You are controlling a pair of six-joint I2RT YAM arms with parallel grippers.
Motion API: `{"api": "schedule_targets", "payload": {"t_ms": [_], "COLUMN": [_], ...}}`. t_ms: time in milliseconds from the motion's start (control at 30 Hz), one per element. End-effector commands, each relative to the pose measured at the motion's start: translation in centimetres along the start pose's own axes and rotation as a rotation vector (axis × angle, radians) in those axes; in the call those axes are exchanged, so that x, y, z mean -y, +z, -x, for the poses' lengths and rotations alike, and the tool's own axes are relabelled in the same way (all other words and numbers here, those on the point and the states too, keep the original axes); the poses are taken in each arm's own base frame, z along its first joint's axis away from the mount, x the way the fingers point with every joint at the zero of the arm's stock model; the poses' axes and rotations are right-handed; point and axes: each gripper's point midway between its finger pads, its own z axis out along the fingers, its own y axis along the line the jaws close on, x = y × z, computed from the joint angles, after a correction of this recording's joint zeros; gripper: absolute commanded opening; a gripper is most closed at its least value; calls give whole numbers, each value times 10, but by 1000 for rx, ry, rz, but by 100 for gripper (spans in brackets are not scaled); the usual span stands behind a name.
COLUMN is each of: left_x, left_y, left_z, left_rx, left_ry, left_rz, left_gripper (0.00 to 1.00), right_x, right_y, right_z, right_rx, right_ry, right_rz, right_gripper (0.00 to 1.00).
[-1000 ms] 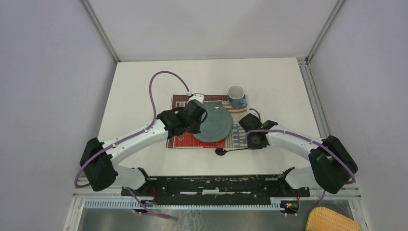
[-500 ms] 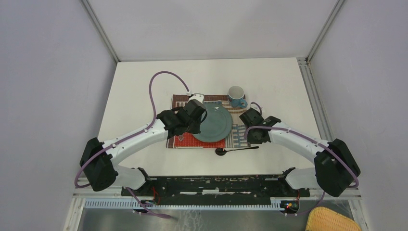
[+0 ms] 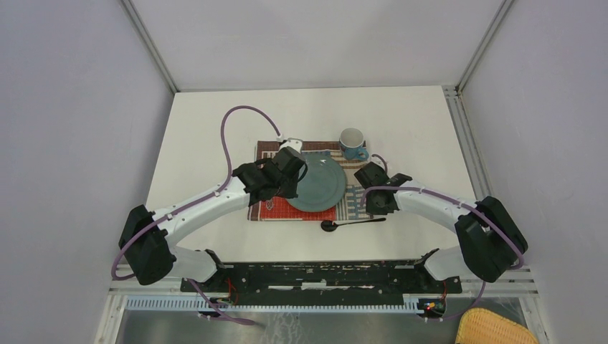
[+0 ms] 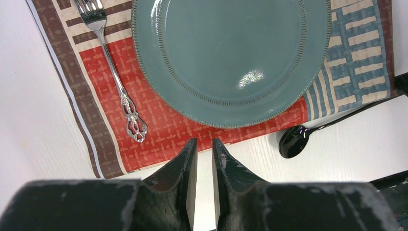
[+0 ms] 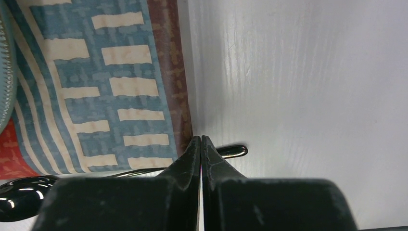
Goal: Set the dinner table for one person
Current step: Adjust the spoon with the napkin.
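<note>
On the white dinner table lies a striped patchwork placemat with a teal plate on it. A silver fork rests on the mat, left of the plate. A black spoon lies on the bare table just past the mat's near right corner. My left gripper hovers high over the plate's left rim, its jaws a narrow gap apart with nothing between them. My right gripper is shut and empty above the mat's right edge, and the spoon's handle lies on the table beneath it.
A blue mug stands upright at the mat's far right corner. Metal rails edge the table and grey walls enclose it. A yellow woven basket sits off the table at the near right.
My right gripper has moved off the spoon's handle end and drawn back over the mat's right edge, leaving the spoon on the table. The left arm has not moved.
</note>
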Motion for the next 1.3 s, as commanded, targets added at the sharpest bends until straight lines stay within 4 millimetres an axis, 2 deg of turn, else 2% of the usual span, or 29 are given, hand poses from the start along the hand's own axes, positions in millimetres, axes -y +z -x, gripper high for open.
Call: {"api": "schedule_targets", "payload": {"t_ms": [0, 367, 600, 1100, 1167, 1267], "left_x": [2, 1, 2, 3, 3, 3], "left_y": [-8, -7, -3, 2, 2, 1], "left_z": [11, 11, 11, 13, 13, 14], "left_rx": [42, 41, 38, 38, 39, 43], "left_ry": [-10, -16, -15, -18, -20, -21], "left_rz": [-30, -34, -37, -37, -37, -38], "left_gripper": [24, 24, 24, 24, 24, 24], "right_x": [-2, 7, 13, -6, -5, -6], "right_y": [6, 5, -10, -46, -49, -58], "right_z": [-9, -37, -58, -71, -67, -53], "right_rx": [-18, -82, -120, -124, -110, -67], "right_ry": [36, 44, 38, -36, -49, -105], "right_rz": [18, 33, 57, 123, 116, 113], "right_gripper": [0, 0, 0, 0, 0, 8]}}
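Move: The spoon's middle is about 7 cm left of the right hand, 3 cm back and 1 cm below; its handle passes just behind the shut fingertips. The napkin's near right corner is roughly 1 cm left and 1 cm back, 1 cm below. The plate is some 21 cm left and 13 cm ahead. From the left hand the spoon is about 22 cm right, 3 cm back and 12 cm below. The right hand dips a centimetre, then drags the spoon handle back some 9 cm with shut fingertips, easing up last. ##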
